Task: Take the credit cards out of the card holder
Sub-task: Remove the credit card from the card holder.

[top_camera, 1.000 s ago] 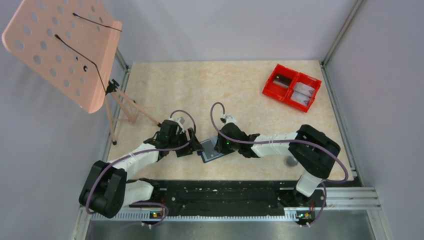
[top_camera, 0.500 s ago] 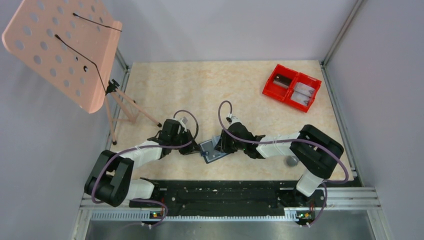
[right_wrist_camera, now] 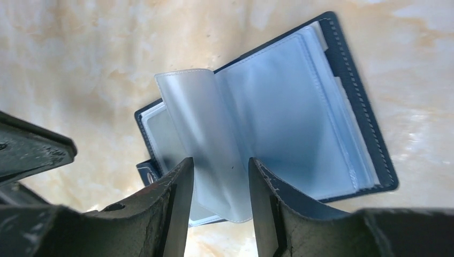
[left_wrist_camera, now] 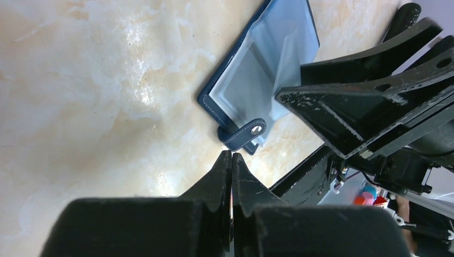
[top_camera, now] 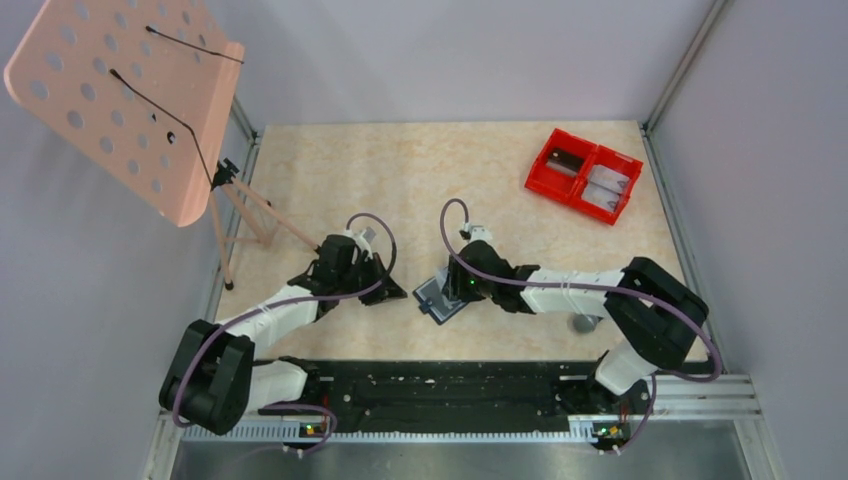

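Observation:
The card holder (top_camera: 438, 298) lies open on the table between the two arms, navy outside with pale blue clear sleeves (right_wrist_camera: 300, 107). One sleeve leaf (right_wrist_camera: 206, 134) stands up from the spine. My right gripper (right_wrist_camera: 218, 171) is open just above it, a finger on each side of the leaf without pinching it. My left gripper (left_wrist_camera: 231, 156) is shut on nothing, its tips just short of the holder's snap strap (left_wrist_camera: 244, 133). The holder (left_wrist_camera: 259, 64) lies beyond them. The credit cards are hidden; no card shows clearly in the sleeves.
A red two-compartment bin (top_camera: 583, 175) sits at the far right. A grey ball (top_camera: 581, 322) lies by the right arm's elbow. The pink perforated stand (top_camera: 120, 100) and its tripod legs (top_camera: 250, 215) stand at the left. A black rail (top_camera: 440, 385) runs along the near edge.
The left gripper has shut and risen a little, off the holder. The right gripper has opened and now stands over the raised sleeve. The holder has shifted slightly right.

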`<move>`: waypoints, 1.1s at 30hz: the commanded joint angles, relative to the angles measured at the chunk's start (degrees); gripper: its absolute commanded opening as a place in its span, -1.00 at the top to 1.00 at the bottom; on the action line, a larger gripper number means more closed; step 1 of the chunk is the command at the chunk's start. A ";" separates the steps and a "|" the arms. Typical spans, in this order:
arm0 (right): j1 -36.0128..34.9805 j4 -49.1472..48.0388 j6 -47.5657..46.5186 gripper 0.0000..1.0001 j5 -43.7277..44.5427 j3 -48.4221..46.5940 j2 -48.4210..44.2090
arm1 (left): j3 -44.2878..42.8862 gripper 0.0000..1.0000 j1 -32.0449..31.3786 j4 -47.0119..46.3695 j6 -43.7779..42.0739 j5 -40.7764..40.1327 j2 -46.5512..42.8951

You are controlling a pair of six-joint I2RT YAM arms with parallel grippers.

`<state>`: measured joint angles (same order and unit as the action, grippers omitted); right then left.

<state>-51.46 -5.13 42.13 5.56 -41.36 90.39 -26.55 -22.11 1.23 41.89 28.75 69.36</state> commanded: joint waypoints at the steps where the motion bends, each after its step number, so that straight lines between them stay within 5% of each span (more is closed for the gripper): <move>1: 0.73 6.61 -4.95 0.13 6.83 -3.60 -3.51 | -1.18 0.96 0.02 0.62 -0.08 0.01 -1.66; 5: 1.51 6.88 -5.48 0.08 6.44 -3.79 -3.79 | 0.09 0.43 0.03 -0.59 0.93 -0.88 -1.64; 13: 5.83 7.15 -7.22 0.07 5.72 -3.08 -3.47 | 1.57 -0.06 -2.70 -7.15 4.44 -1.06 1.60; 24: 7.12 14.28 -10.61 0.09 7.21 -5.68 -11.02 | -0.27 -0.19 -5.83 -12.85 6.95 -1.45 9.76; 33: 6.36 1.56 -10.26 0.17 -13.62 -3.69 -11.90 | -1.04 -0.19 -7.05 -15.22 8.42 -1.01 13.64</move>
<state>-44.73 4.60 32.12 2.61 -44.40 77.89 -26.24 -28.62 -11.09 49.82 28.10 81.60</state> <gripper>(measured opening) 0.416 0.595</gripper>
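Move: The card holder's closing strap is about 4 cm to the right of my left hand, 2 cm nearer me and 4 cm lower; the card holder's middle lies some 9 cm to the right of that hand, 1 cm farther out. From my right hand, the card holder's middle is about 2 cm ahead, 1 cm right and 2 cm below, the half-raised clear page is about 1 cm left and level ahead, and the strap is 5 cm left, 3 cm back. With my right fingers half open around the raised clear page, I sweep right and forward about 7 cm, laying it over away from the strap; then I lift clear some 6 cm, drifting back left. Meanwhile I open my shut left fingers a bit past half and bring them about 4 cm right and 3 cm down towards the strap, stopping just short with it between the tips. ##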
